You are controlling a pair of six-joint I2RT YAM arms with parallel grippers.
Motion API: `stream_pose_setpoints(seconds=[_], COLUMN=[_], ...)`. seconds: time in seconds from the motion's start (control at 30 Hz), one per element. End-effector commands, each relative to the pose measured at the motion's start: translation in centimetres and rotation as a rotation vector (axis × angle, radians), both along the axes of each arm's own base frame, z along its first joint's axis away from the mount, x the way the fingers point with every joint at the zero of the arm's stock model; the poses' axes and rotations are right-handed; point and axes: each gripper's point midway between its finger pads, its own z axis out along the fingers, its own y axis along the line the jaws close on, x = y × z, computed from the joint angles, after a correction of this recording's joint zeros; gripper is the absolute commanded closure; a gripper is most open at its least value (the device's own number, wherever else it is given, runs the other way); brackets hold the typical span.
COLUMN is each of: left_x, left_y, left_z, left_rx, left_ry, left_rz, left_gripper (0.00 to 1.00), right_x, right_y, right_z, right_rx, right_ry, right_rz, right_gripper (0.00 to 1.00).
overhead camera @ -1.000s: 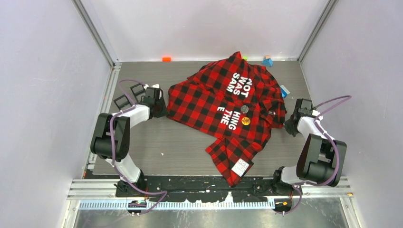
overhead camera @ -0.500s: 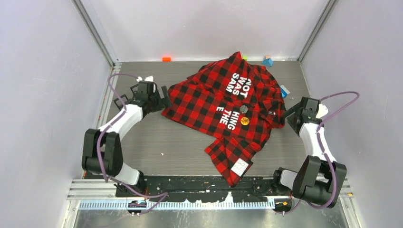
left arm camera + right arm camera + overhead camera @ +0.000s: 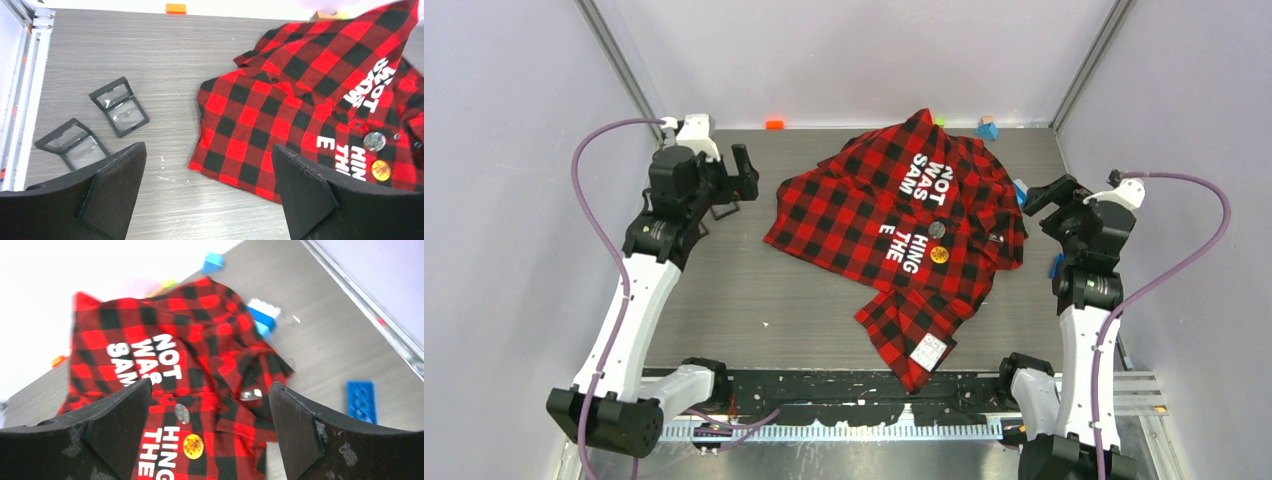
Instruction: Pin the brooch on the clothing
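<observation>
The clothing (image 3: pixel 864 215), a red-and-black check shirt with white lettering, lies spread and rumpled on the grey table. Two round brooches sit on its front by the lettering: a grey one (image 3: pixel 937 229) and a yellow one (image 3: pixel 940 254). Both also show in the left wrist view, grey brooch (image 3: pixel 374 141) and yellow brooch (image 3: pixel 381 170), and in the right wrist view, grey brooch (image 3: pixel 182 413) and yellow brooch (image 3: pixel 193 445). My left gripper (image 3: pixel 736 188) (image 3: pixel 207 147) hangs open above the shirt's left edge. My right gripper (image 3: pixel 1046 205) (image 3: pixel 210 385) hangs open off its right edge. Both are empty.
Two black-framed clear cases (image 3: pixel 120 106) (image 3: pixel 75 144) lie left of the shirt. An orange block (image 3: pixel 774 124) and a blue block (image 3: pixel 987 128) sit at the back wall. A flat blue brick (image 3: pixel 361 401) and a blue-white block (image 3: pixel 262 315) lie right of the shirt. Walls close both sides.
Both arms have risen and stretched up away from the shirt's side edges. Both grippers now stand open. The shirt's left edge has shifted slightly.
</observation>
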Motion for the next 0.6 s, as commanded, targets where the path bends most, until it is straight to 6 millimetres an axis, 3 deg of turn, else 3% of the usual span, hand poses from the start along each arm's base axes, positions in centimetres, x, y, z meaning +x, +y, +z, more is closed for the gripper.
stream_pose_setpoints(seconds=[0.0,0.57], left_x=[-1.6,-2.03], left_y=[0.69,1.56], left_z=[-2.01,-2.4], left_rx=[0.118,0.115], left_ry=[0.008,-0.027], left_rz=[-0.055,-0.003], left_gripper=[0.0,0.0], right_x=[0.98,1.0], right_y=[4.13,4.23], right_z=[3.14,2.18], right_rx=[-0.075,-0.064], right_ry=[-0.18,-0.165], right_rz=[0.266,0.265], right_gripper=[0.08,0.06])
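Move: The two brooches lie on the spread shirt: from the right hand the yellow one is about 18 cm left, 1 cm ahead and 24 cm below, and the silver one sits 6 cm farther out. A blue brick lies 12 cm right and 2 cm back of that hand. From the left hand the yellow brooch is some 43 cm right, level with it and 30 cm below; the shirt's near-left corner is only 4 cm ahead and 2 cm right. Both hands, empty and already wide open high above the table, settle into a parked pose: the left sinks about 4.5 cm and draws back half as far from the shirt's corner, then holds still. The right swings about 4 cm left towards the brooches, its wrist turning some 15 degrees counter-clockwise and tipping up slightly, bobs up and sinks back by roughly 2 cm, then stays there, touching nothing. ##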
